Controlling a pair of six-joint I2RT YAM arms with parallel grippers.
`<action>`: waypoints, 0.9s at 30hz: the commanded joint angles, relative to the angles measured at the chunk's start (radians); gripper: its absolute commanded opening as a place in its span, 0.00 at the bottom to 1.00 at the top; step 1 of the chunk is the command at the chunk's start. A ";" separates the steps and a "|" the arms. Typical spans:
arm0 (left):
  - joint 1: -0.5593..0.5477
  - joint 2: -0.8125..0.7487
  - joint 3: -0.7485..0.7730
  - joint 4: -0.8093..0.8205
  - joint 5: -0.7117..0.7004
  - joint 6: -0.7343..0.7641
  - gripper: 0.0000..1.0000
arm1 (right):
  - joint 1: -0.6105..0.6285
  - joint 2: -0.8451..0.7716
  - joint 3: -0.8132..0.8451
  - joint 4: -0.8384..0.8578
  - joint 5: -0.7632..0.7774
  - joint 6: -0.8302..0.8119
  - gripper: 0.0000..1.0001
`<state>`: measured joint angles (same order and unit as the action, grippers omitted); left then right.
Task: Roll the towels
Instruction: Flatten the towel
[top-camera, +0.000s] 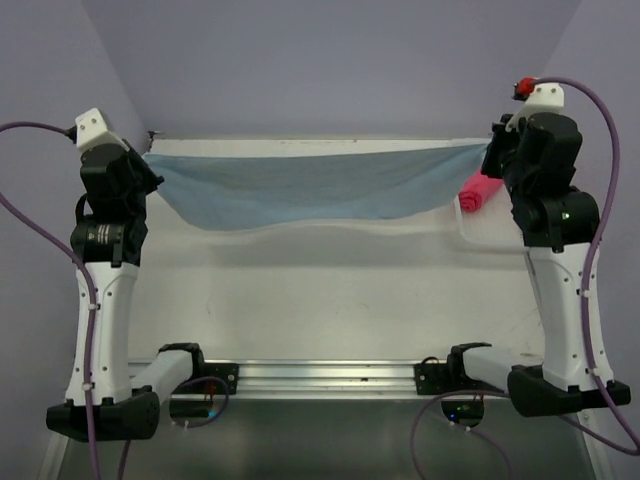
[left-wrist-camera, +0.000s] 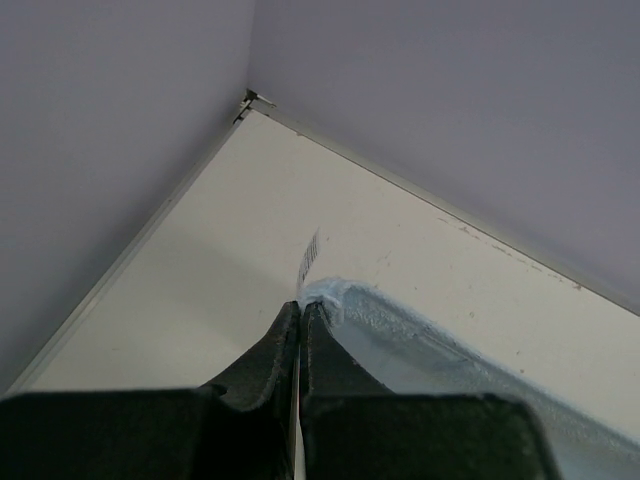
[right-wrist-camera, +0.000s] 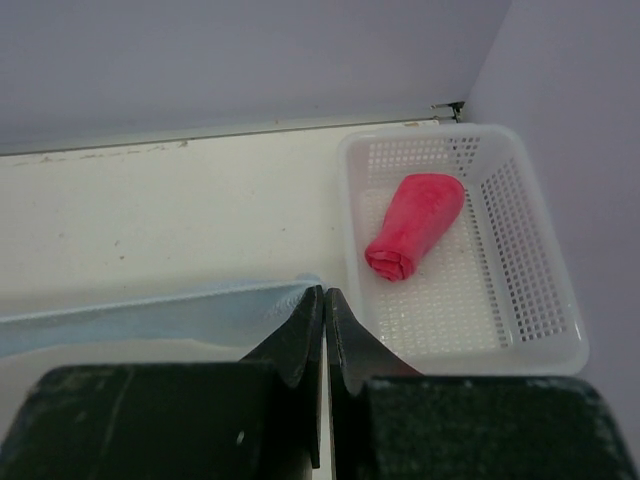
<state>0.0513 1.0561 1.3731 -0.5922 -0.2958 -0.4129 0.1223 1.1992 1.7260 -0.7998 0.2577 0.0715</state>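
Observation:
The light blue towel (top-camera: 300, 190) hangs stretched in the air across the back of the table, sagging in the middle. My left gripper (left-wrist-camera: 302, 306) is shut on its left corner (left-wrist-camera: 335, 296), and my right gripper (right-wrist-camera: 324, 292) is shut on its right corner (right-wrist-camera: 290, 298). The red-pink towel (right-wrist-camera: 413, 225) lies rolled up inside the white basket (right-wrist-camera: 520, 260), just right of my right gripper; the top view shows the red-pink towel (top-camera: 479, 190) peeking out beside the right arm.
The basket stands in the back right corner against the purple walls (top-camera: 330, 60). The back left corner of the table (left-wrist-camera: 250, 100) lies ahead of my left gripper. Both arm bases sit on the rail (top-camera: 320, 378) at the near edge.

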 joint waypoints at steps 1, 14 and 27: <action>0.018 -0.105 -0.049 0.019 -0.055 -0.027 0.00 | -0.006 -0.091 -0.037 -0.042 -0.017 0.000 0.00; 0.018 -0.386 -0.224 -0.038 -0.066 -0.060 0.00 | -0.004 -0.329 -0.198 -0.145 -0.037 0.062 0.00; 0.018 -0.050 -0.384 0.210 -0.011 -0.066 0.00 | -0.004 0.037 -0.379 0.144 0.002 0.070 0.00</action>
<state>0.0589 0.9184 1.0172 -0.5236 -0.3191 -0.4618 0.1223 1.1622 1.3758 -0.7925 0.2199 0.1452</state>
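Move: Both hands hold the blue towel's far corners high, stretched between them; the bare table patch it is taken to lies about 36 cm below the left hand, 34 cm right and 8 cm back, and some 32 cm left, 8 cm back and 42 cm below the right hand. From the right hand, the basket is about 20 cm right, 14 cm ahead, and the rolled pink towel in it roughly 15 cm right, 17 cm ahead, both some 39 cm down. With the corners still pinched and the edge kept stretched, both hands sweep back together towards the bases by 9 to 10 cm, nearly level, the left fingertips tipping up slightly. Then both reverse, swinging forward 7 to 10 cm while sinking ever faster towards the table, ending 10 cm (left) and 13 cm (right) lower as the fingertips tip down. ##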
